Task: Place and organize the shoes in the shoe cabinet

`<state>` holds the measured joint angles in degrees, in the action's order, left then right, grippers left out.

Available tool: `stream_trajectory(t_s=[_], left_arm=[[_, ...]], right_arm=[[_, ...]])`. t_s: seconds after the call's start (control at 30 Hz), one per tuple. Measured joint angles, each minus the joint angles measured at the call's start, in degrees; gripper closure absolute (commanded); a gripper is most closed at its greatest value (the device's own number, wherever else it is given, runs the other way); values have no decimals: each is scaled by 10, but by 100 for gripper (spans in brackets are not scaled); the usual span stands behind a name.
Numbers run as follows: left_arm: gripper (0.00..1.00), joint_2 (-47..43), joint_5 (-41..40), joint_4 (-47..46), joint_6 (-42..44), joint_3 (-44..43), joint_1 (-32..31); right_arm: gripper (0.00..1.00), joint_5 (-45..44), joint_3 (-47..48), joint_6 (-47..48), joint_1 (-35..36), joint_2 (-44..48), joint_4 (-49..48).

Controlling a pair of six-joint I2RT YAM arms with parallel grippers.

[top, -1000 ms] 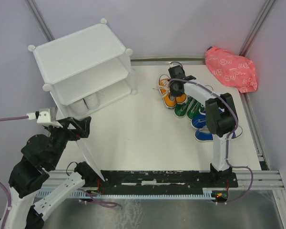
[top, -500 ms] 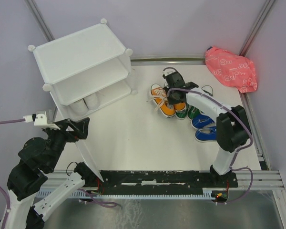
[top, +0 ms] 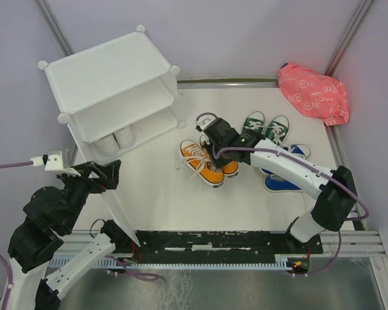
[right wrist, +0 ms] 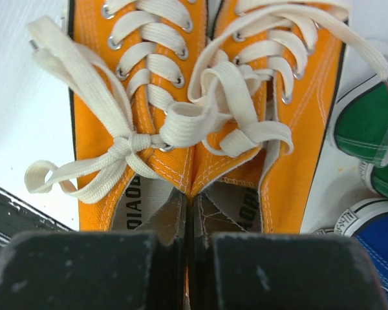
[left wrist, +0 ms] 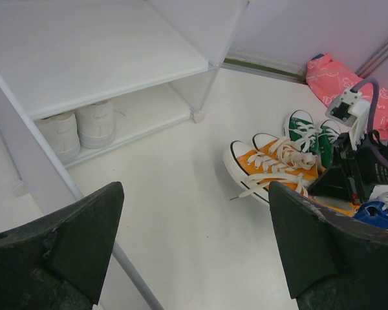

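Observation:
My right gripper (top: 215, 147) is shut on the orange shoes (top: 207, 163), one finger inside each shoe, pinching their inner walls together (right wrist: 191, 187). The pair hangs over mid-table, toes toward the shoe cabinet (top: 110, 84). The orange shoes also show in the left wrist view (left wrist: 275, 168). The white shoes (top: 116, 141) stand on the cabinet's bottom level (left wrist: 77, 126). The green shoes (top: 266, 126) and blue shoes (top: 288, 175) lie right of the orange pair. My left gripper (left wrist: 194, 252) is open and empty, held near the cabinet's front left corner.
A pink patterned bag (top: 313, 92) lies at the back right corner. The cabinet's middle shelf (left wrist: 84, 58) is bare. White table surface (top: 161, 194) lies between the cabinet and the orange shoes. A black rail (top: 213, 240) runs along the near edge.
My right gripper has lifted and carried the orange shoes left and toward the near side, away from the green and blue pairs, closer to the cabinet. The left arm has barely moved.

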<state>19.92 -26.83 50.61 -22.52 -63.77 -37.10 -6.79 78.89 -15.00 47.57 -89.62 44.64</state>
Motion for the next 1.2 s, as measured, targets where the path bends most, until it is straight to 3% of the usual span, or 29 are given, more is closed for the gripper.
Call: stream_trajectory(t_s=[0.33, 0.73, 1.2], left_arm=[[1, 0, 0, 0, 0, 0, 0], [1, 0, -2, 1, 0, -1, 0], [1, 1, -10, 3, 0, -3, 0]], right_arm=[[98, 40, -28, 7, 42, -32, -69], [98, 66, 133, 29, 45, -263, -208], [98, 57, 244, 28, 53, -348, -220]])
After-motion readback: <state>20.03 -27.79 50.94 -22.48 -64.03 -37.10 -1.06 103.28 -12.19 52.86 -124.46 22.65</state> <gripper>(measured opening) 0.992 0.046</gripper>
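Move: The orange pair is already pinched in the right hand, some 10 cm clear of the table. The free floor of the shoe cabinet's lower compartment lies about 22 cm ahead of this hand, 28 to its left and 13 below. White shoe heels show 17 cm ahead and 41 left of the hand, the cabinet's right front foot 25 ahead and 14 left, both low. From the left hand that free floor is roughly 33 cm ahead, 3 right and 31 below. The orange shoes, still pinched together by their inner sides, are swung by the right hand towards the cabinet's lower opening, to the free spot beside the white shoes. After an initial 2 cm drawback, the hand sweeps nearly 19 cm left while sinking about 7 and then reaching forward, ending 8 cm farther out. It turns some 10 degrees counter-clockwise, its left side rising as much; the fingers stay shut. ##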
